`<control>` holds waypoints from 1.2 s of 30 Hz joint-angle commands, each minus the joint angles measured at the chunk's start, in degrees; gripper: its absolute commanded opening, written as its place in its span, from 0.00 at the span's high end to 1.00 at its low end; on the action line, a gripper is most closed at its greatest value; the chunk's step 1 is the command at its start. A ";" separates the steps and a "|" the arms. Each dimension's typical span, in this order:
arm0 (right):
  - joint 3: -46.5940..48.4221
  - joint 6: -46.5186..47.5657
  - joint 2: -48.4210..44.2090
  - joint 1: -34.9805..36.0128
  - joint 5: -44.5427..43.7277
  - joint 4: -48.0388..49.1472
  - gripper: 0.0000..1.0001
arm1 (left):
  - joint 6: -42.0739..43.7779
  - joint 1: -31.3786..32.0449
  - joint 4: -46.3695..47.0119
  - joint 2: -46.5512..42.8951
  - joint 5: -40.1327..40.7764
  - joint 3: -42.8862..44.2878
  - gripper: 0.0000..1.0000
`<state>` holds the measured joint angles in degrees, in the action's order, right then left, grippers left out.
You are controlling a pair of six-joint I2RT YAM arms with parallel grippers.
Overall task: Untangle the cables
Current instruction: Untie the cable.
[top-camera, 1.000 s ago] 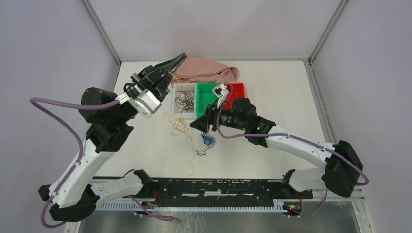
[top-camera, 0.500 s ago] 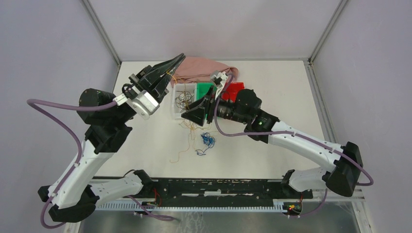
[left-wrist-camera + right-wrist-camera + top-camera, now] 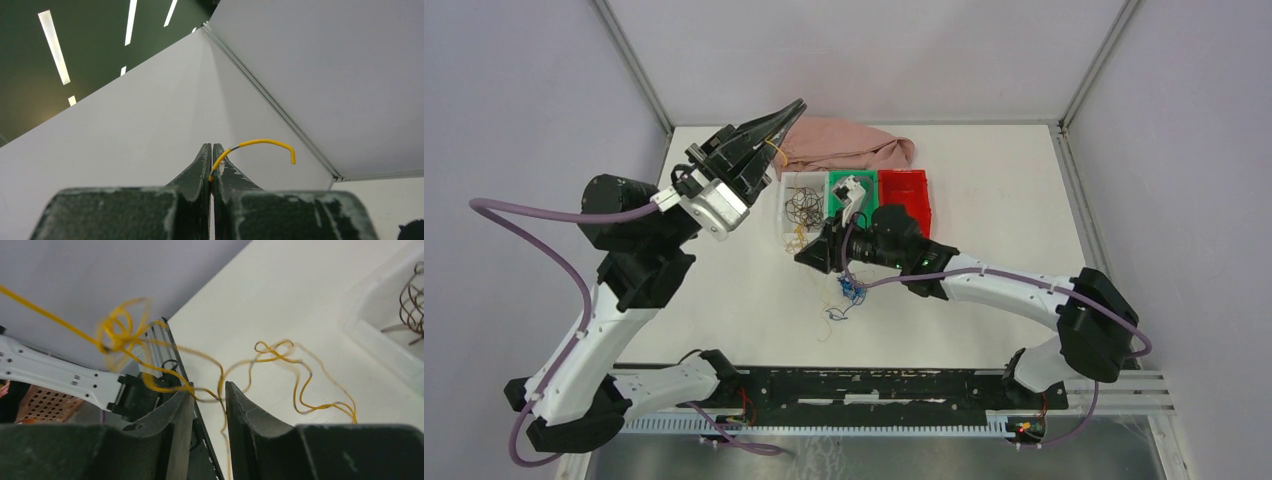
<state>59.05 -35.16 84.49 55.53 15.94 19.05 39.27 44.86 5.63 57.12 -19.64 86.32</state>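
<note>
My left gripper (image 3: 796, 105) is raised over the table's far left and shut on the end of a yellow cable (image 3: 256, 143), which curls out beside its tips (image 3: 212, 146). My right gripper (image 3: 802, 256) is well above the table beside the white bin. Its jaws stand apart, with strands of the yellow cables (image 3: 280, 347) running across the gap (image 3: 207, 390). More yellow cables (image 3: 798, 238) hang by the bin's front. Blue cables (image 3: 852, 290) lie on the table under the right arm. Dark brown cables (image 3: 804, 205) are coiled in the white bin (image 3: 786, 183).
A green bin (image 3: 839, 183) and a red bin (image 3: 904, 188) stand to the right of the white one. A pink cloth (image 3: 844, 145) lies behind them. The enclosure walls rise at the left, back and right. The white bin's wall (image 3: 385, 347) is on the right of the right wrist view.
The right gripper has moved slightly left, still in front of the bins, and its jaws have narrowed. The left gripper has stayed shut and raised.
</note>
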 commanded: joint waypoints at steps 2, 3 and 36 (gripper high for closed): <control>-4.48 -2.69 2.51 0.50 -2.81 5.53 0.66 | -0.70 0.24 2.94 0.68 -0.66 5.39 0.97; -5.16 -2.90 2.75 0.51 -3.05 5.94 0.66 | -0.50 0.27 2.98 0.78 -0.66 5.88 0.97; -7.44 8.87 -13.64 1.13 0.29 -7.23 0.32 | 0.46 0.25 1.75 0.04 -1.19 7.56 0.97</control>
<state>49.71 -28.97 74.65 56.18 14.74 12.14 39.40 44.86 6.09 57.45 -20.05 93.65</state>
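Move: Above the right fingertips, by some 6 cm and barely back, hangs the yellow knot, with loose yellow strands running down between the half-open fingers. The blue cable lies about 25 cm below this hand, 6 cm to its right and 1 cm ahead. The white box is some 22 cm ahead and 3 cm left, the green box equally far ahead and 8 cm right, both far below. From the left hand, the knot is roughly 30 cm below, 3 cm ahead and 2 cm left. Sweeping down about 11 cm, the right hand combs through the hanging yellow strands with its fingers part open, then spreads them wide, climbs about 8 cm and edges right and back, clear of the cable. Meanwhile the left hand keeps its pinch on the yellow end and lifts it about 5 cm, drawing slightly back and left. ##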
